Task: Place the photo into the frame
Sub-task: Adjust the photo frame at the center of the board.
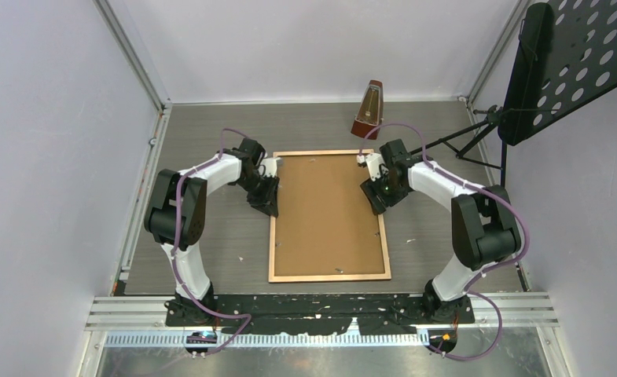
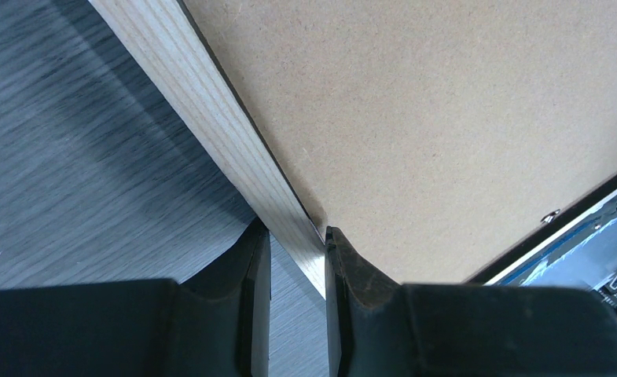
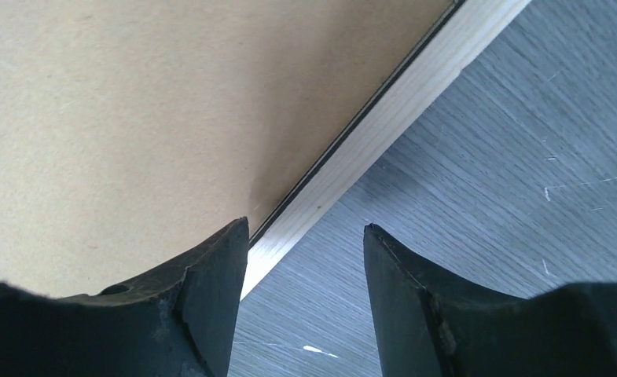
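Note:
The frame (image 1: 272, 236) lies rear face up in the middle of the table, its light wood border round a brown hardboard backing sheet (image 1: 328, 212). The photo is hidden. My left gripper (image 1: 269, 206) is at the frame's left side. In the left wrist view it (image 2: 297, 236) is shut on the wood border (image 2: 203, 102), one finger on the table side and one on the backing (image 2: 446, 102) side. My right gripper (image 1: 370, 196) is at the right side. In the right wrist view it (image 3: 305, 228) stands open astride the border (image 3: 391, 110), touching nothing I can see.
A wooden metronome (image 1: 369, 110) stands behind the frame's far right corner. A black perforated music stand (image 1: 572, 63) on thin legs (image 1: 462, 141) rises at the back right. Grey walls close in the table on three sides.

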You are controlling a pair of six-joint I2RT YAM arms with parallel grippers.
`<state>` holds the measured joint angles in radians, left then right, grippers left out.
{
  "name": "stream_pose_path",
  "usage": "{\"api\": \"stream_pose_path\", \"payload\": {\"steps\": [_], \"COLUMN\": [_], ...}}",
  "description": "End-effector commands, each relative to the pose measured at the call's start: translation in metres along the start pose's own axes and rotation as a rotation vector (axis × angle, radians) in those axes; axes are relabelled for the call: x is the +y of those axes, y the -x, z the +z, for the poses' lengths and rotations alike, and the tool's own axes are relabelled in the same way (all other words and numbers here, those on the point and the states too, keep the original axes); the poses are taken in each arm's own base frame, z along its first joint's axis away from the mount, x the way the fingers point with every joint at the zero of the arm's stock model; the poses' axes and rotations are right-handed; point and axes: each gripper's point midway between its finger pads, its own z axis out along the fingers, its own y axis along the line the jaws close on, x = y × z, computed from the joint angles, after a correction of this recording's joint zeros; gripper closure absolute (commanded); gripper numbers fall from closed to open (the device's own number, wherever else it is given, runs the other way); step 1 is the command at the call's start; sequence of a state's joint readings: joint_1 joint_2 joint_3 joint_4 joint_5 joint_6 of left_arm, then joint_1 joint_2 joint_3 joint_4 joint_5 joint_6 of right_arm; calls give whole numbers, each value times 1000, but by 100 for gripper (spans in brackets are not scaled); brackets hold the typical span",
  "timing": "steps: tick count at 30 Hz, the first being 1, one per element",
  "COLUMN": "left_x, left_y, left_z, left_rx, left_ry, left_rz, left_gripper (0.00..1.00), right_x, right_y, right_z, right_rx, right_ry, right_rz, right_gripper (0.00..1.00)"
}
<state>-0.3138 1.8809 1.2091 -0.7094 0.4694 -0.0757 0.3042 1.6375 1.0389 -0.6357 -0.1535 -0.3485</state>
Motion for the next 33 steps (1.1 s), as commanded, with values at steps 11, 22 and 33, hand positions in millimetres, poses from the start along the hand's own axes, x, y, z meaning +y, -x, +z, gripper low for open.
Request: {"api": "stream_pose_path", "payload": {"steps": [11,22,33], "left_x": [-1,-5,4], "left_y": [1,9,25], "left_z": [-3,-22,-57], "left_rx": [-21,-91,-183], "left_ry": [-16,18,68], "left_rz": [39,60,95], "left_gripper": [85,16,1], "right_x": [-4,-22,-33], "right_y": [14,38,65], "right_z": [16,10,9], "right_rx": [-5,-14,-4], "right_ry": [61,57,123], "right_rz": [111,65,-217], "right_gripper": [64,94,94]}}
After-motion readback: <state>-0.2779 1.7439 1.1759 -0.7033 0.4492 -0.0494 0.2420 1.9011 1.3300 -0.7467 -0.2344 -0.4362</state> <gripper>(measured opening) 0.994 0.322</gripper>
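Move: The photo frame's right rail lies about 2 cm below the right hand's open fingertips, practically straight under them; its far right corner is about 17 cm ahead and 1 cm left, and the metronome some 23 cm ahead and 2 cm left, rising to a middle 5 cm higher than the hand. The left hand already pinches the left rail, which sits level and 1 cm below the point between its fingers. The right hand drops about 1.5 cm astride the frame's right rail and closes until it pinches it, then drags the rail forward roughly 5 cm towards the metronome, its wrist turning back some 10 degrees counter-clockwise and rising slightly. Once the right fingers have closed, the left hand opens wide, lets go of the left rail and lifts about 3 cm clear, easing a little left and forward. ##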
